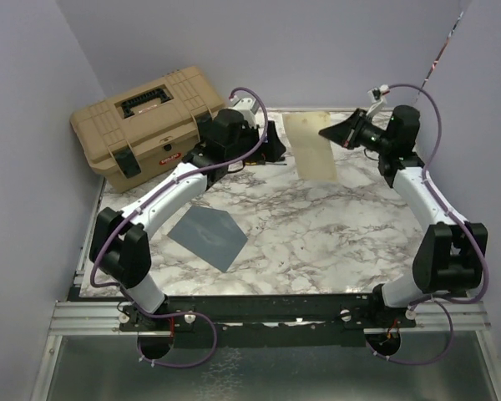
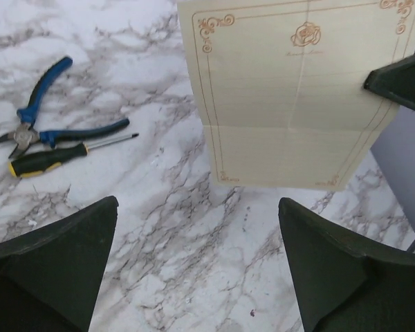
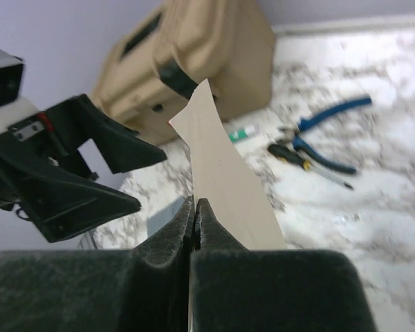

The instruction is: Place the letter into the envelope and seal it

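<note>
The cream-tan letter [image 1: 311, 149] hangs in the air above the back of the table, held by its right edge. My right gripper [image 1: 327, 132] is shut on that edge; in the right wrist view the sheet [image 3: 225, 173] runs edge-on out of the closed gripper [image 3: 196, 202]. My left gripper [image 1: 275, 144] stands open just left of the letter, with nothing between its fingers [image 2: 197, 204]. The left wrist view shows the letter [image 2: 290, 104] with its ornate orange border. The slate blue-grey envelope [image 1: 209, 236] lies flat on the marble at the front left, apart from both grippers.
A tan toolbox [image 1: 146, 121] stands at the back left corner. Blue-handled pliers [image 2: 41, 117] and a black and yellow screwdriver [image 2: 62, 155] lie on the marble near the left gripper. A small tube [image 3: 242, 133] lies by the toolbox. Purple walls close in at the back and sides.
</note>
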`<action>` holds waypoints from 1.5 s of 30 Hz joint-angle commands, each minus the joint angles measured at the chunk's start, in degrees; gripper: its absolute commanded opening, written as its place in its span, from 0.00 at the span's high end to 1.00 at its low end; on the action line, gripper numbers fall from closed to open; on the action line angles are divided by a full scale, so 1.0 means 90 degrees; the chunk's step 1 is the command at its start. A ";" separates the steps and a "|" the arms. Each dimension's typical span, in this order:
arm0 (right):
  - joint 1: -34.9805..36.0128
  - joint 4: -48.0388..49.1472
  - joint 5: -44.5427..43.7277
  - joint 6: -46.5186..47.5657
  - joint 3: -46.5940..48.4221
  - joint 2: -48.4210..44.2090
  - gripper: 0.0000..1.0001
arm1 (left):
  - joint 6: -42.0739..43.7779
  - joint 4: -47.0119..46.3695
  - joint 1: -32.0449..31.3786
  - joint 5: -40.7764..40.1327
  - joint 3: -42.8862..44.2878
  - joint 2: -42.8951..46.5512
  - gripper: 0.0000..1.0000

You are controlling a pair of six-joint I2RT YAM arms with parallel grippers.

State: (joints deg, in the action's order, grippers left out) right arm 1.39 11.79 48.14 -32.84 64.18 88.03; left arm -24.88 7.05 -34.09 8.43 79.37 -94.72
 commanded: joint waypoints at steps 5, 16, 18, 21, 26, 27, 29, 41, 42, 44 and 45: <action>-0.0017 0.0854 0.0207 -0.1413 0.1085 -0.0888 1.00 | 0.0633 -0.0222 0.0258 0.1608 0.0975 0.0590 0.01; -0.0017 0.2738 0.0611 -0.3700 0.1789 -0.1137 1.00 | 0.0481 -0.1027 0.0252 0.2128 0.1443 0.0896 0.05; -0.0017 0.2929 0.0599 -0.3960 0.1883 -0.1138 1.00 | 0.0515 -0.1106 0.0255 0.1952 0.1365 0.1037 0.06; -0.0017 0.2886 0.0641 -0.4056 0.2063 -0.1112 1.00 | 0.0493 -0.1432 0.0256 0.2046 0.1165 0.1268 0.08; -0.0017 0.3758 0.0803 -0.4801 0.2101 -0.0997 1.00 | -0.0186 -0.2207 0.0261 0.2823 0.1050 0.1271 0.23; -0.0017 0.3938 0.0846 -0.4942 0.2134 -0.0963 0.99 | -0.0424 -0.2348 0.0262 0.2987 0.1033 0.1232 0.25; -0.0017 0.4139 0.0917 -0.5135 0.2229 -0.0913 1.00 | -0.0750 -0.2603 0.0262 0.3265 0.0996 0.1154 0.29; -0.0017 0.4621 0.1103 -0.5417 0.2326 -0.0832 1.00 | -0.1853 -0.3708 0.0541 0.4362 0.0857 0.0916 0.69; -0.0015 0.4714 0.1119 -0.5448 0.2306 -0.0819 0.99 | -0.1870 -0.3738 0.0545 0.4382 0.0850 0.0916 0.78; -0.0017 0.4912 0.1186 -0.5509 0.2274 -0.0784 1.00 | -0.1883 -0.3762 0.0568 0.4335 0.0832 0.0915 0.99; -0.0017 0.4974 0.1270 -0.5499 0.2278 -0.0771 1.00 | -0.1884 -0.3762 0.0585 0.4292 0.0825 0.0929 1.00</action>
State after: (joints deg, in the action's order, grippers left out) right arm 1.39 51.75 56.38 -81.10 84.29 80.27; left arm -39.46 -22.79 -29.21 44.18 87.46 -86.37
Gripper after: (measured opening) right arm 0.005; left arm 0.125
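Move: The letter, pinched near its right edge by the right hand, has its middle about 8 cm right of the open left hand, level in reach and height. Below the left hand by some 22 cm lie the pliers, 10 cm ahead and 1 cm left, and the screwdriver, 7 cm ahead. The envelope is 13 cm back, 15 cm left and 24 cm below. From the right hand the letter's middle is 3 cm left, 2 cm back, 2 cm below. Both hands rise about 25–30 cm, drawing back; right keeps the letter, left closes on its left edge. ##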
